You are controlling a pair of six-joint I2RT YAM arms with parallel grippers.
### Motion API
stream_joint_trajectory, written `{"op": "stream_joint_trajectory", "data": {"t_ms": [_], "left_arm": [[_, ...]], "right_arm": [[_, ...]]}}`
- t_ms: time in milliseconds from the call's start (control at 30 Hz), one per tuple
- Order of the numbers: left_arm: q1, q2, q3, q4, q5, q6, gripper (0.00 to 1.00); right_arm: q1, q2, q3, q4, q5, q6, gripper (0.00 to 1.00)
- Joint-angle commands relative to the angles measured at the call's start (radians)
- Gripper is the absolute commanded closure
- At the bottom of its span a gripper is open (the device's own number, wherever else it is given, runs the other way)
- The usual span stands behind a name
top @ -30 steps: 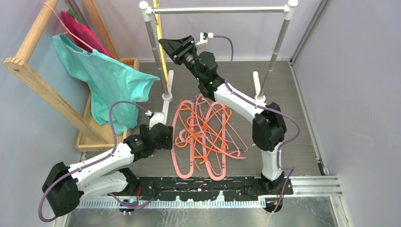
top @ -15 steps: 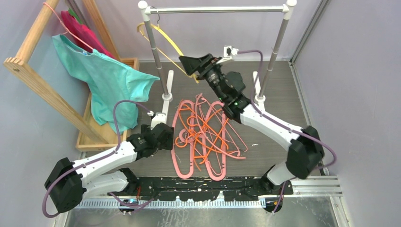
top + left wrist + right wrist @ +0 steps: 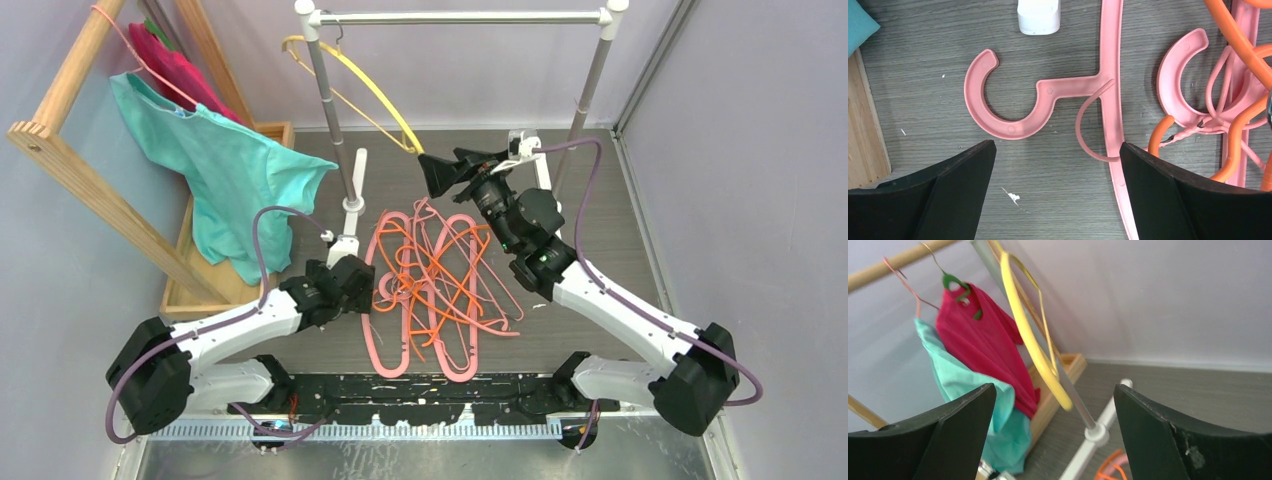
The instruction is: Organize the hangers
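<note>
A yellow hanger [image 3: 365,88] hangs by its hook from the left end of the metal rail [image 3: 460,18] and tilts out to the right; the right wrist view shows it [image 3: 1032,340] free of any grip. My right gripper [image 3: 442,172] is open and empty, a short way right of and below the hanger's lower tip [image 3: 1054,405]. Several pink and orange hangers [image 3: 432,285] lie tangled on the floor. My left gripper [image 3: 355,283] hovers open at the pile's left edge [image 3: 1058,165], just short of a pink hanger's hook [image 3: 1008,107], touching nothing.
The rail's left post [image 3: 330,110] and its white foot [image 3: 1038,16] stand close to the pile. A wooden rack [image 3: 70,150] at the left carries teal [image 3: 235,170] and magenta garments, above a wooden tray [image 3: 185,290]. Walls close in on both sides.
My right gripper opened and let go of the yellow hanger, which now hangs on the rail; the arm drew back right and down. The left gripper edged toward the pile.
</note>
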Motion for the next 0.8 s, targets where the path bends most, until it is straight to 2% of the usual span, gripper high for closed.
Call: {"op": "stream_joint_trajectory", "data": {"t_ms": [0, 100, 267, 367, 433, 533, 767], "left_arm": [[0.004, 0.01, 0.039, 0.058, -0.002, -0.002, 0.02], [0.004, 0.025, 0.04, 0.063, -0.004, -0.002, 0.02], [0.003, 0.035, 0.055, 0.055, -0.003, -0.002, 0.02], [0.004, 0.028, 0.058, 0.049, -0.009, -0.005, 0.02], [0.004, 0.019, 0.059, 0.04, -0.012, -0.01, 0.02], [0.004, 0.001, 0.052, 0.036, -0.014, -0.014, 0.02], [0.004, 0.011, 0.043, 0.034, -0.028, -0.011, 0.02]], "right_arm": [[0.013, -0.075, -0.05, -0.17, 0.044, -0.068, 0.06], [0.019, -0.097, -0.073, -0.312, 0.081, -0.066, 0.1], [0.083, 0.025, -0.002, -0.67, 0.058, -0.147, 0.35], [0.11, 0.109, -0.006, -0.793, 0.032, -0.15, 0.53], [0.111, 0.117, -0.049, -0.813, -0.04, -0.136, 0.61], [0.114, 0.123, -0.103, -0.805, -0.138, -0.131, 0.63], [0.137, 0.174, -0.131, -0.83, -0.197, -0.149, 0.63]]}}
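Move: The thin pink hanger on the pile lies some 12 cm back, 3 cm right and about 39 cm below the right gripper; the orange hanger crosses it, about 11 cm back and 3 cm left of that gripper. The yellow hanger, already on the rail, has its middle about 9 cm ahead, 14 cm left and 2 cm above. From the left gripper, the thin pink hanger lies about 20 cm right, level with it fore and aft, and 5 cm below. Bring the open right gripper away from the yellow hanger and down about 31 cm towards the thin pink hanger on the pile, drawing it back some 10 cm, mostly in the later part. Turn the wrist nearly 70 degrees on the way so the fingers point down, and narrow them to a partly open gap above the pink bar. ##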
